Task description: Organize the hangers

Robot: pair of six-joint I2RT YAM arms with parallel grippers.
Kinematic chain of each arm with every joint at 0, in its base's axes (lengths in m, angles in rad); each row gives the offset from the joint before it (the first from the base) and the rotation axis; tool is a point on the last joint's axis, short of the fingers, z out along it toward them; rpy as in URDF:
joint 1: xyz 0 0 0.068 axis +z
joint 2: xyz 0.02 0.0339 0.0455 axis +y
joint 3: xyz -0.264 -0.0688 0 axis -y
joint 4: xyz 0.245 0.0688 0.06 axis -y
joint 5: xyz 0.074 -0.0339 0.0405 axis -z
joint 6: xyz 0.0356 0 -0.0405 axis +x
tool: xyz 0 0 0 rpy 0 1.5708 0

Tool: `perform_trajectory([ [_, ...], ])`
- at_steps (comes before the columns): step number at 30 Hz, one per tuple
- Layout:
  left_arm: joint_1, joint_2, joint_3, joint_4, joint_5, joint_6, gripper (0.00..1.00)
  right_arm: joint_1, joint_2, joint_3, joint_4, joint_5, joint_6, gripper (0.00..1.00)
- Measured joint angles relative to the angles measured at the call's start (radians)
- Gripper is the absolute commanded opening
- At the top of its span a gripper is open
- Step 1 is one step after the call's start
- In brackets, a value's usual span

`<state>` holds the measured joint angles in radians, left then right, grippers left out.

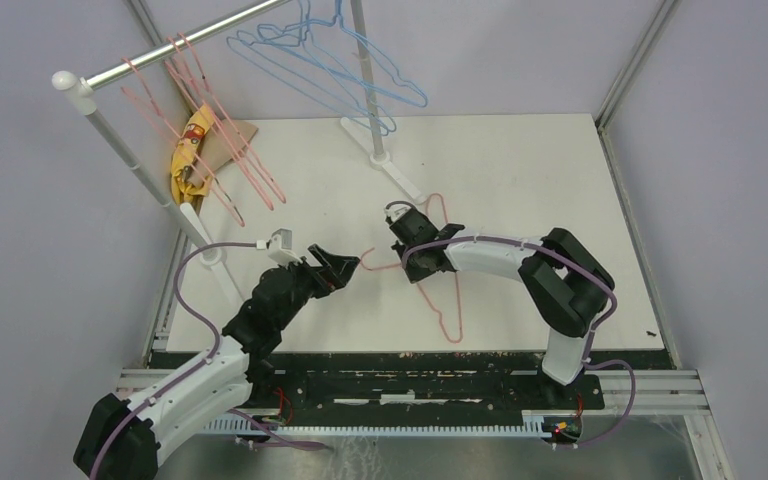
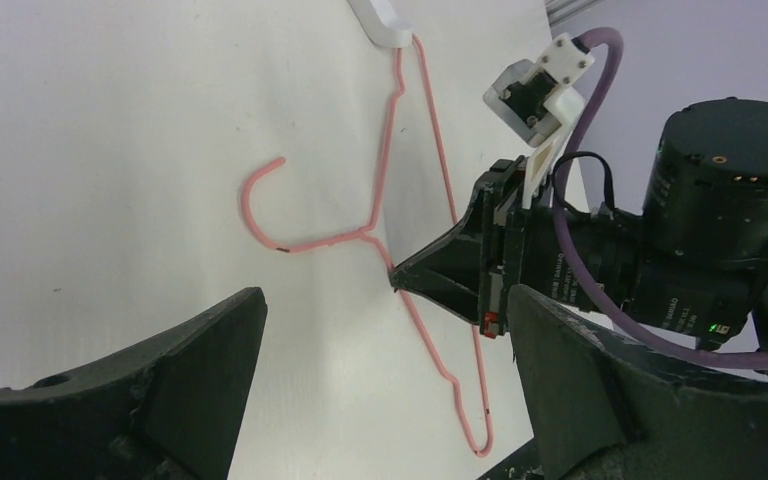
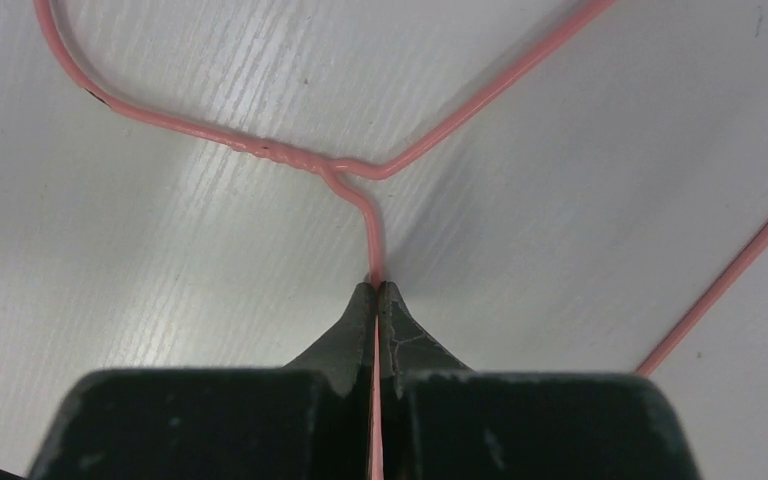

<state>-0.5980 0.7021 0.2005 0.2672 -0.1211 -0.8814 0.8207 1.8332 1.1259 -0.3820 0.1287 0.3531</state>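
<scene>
One pink-red hanger (image 1: 447, 300) lies flat on the white table, its hook pointing left. My right gripper (image 1: 406, 266) points down at it and is shut on the wire just below the twisted neck (image 3: 290, 158). In the right wrist view the fingertips (image 3: 376, 285) pinch the pink wire between them. My left gripper (image 1: 348, 266) hovers open just left of the hook (image 2: 260, 200), nothing between its wide fingers (image 2: 210, 350). Several more pink hangers (image 1: 210, 120) and light blue hangers (image 1: 340, 70) hang on the rail (image 1: 180, 45).
A white pole stands on a foot (image 1: 395, 172) just behind the right gripper, and the hanger's far end touches that foot (image 2: 380, 20). A yellow item (image 1: 192, 150) on brown card lies at the back left beneath the pink hangers. The left pole (image 1: 140, 165) slants past the table's left edge.
</scene>
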Motion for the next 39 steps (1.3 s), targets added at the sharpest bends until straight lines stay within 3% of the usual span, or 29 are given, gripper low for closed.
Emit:
perform_trajectory([
  [6, 0.0, 0.027, -0.019, 0.017, -0.004, 0.0, 0.96, -0.031, -0.061, -0.034, 0.024, -0.026, 0.002, 0.0],
  [13, 0.0, 0.17, -0.024, 0.109, 0.002, -0.001, 0.96, -0.037, -0.157, -0.035, 0.045, -0.067, 0.009, 0.0],
  [39, 0.0, 0.584, 0.11, 0.403, 0.058, -0.002, 0.92, -0.016, -0.182, -0.072, 0.048, -0.16, 0.027, 0.01],
])
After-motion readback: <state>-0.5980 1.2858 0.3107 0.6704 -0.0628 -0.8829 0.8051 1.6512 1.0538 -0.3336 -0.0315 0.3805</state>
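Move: The pink hanger lies flat on the table, its shoulder already pinched by the right hand close to the neck. Its hook is about 8 cm left of that hand and 3 cm farther out; its long bar is 8 cm to the right of that hand, level with it. From the open left hand, the hook lies roughly 6 cm ahead, 5 cm right and 12 cm below, and the near end of the rack foot about 17 cm ahead and 15 cm right. Keeping its pinch on the pink hanger's shoulder, the right hand lifts about 5 cm, rolling its left side up some 10 degrees, then eases back about 2 cm. The left hand, jaws wide, sinks 4 cm, then travels about 5 cm forward and as much right, rising and dipping on the way, towards the hook; no touch can be seen. ##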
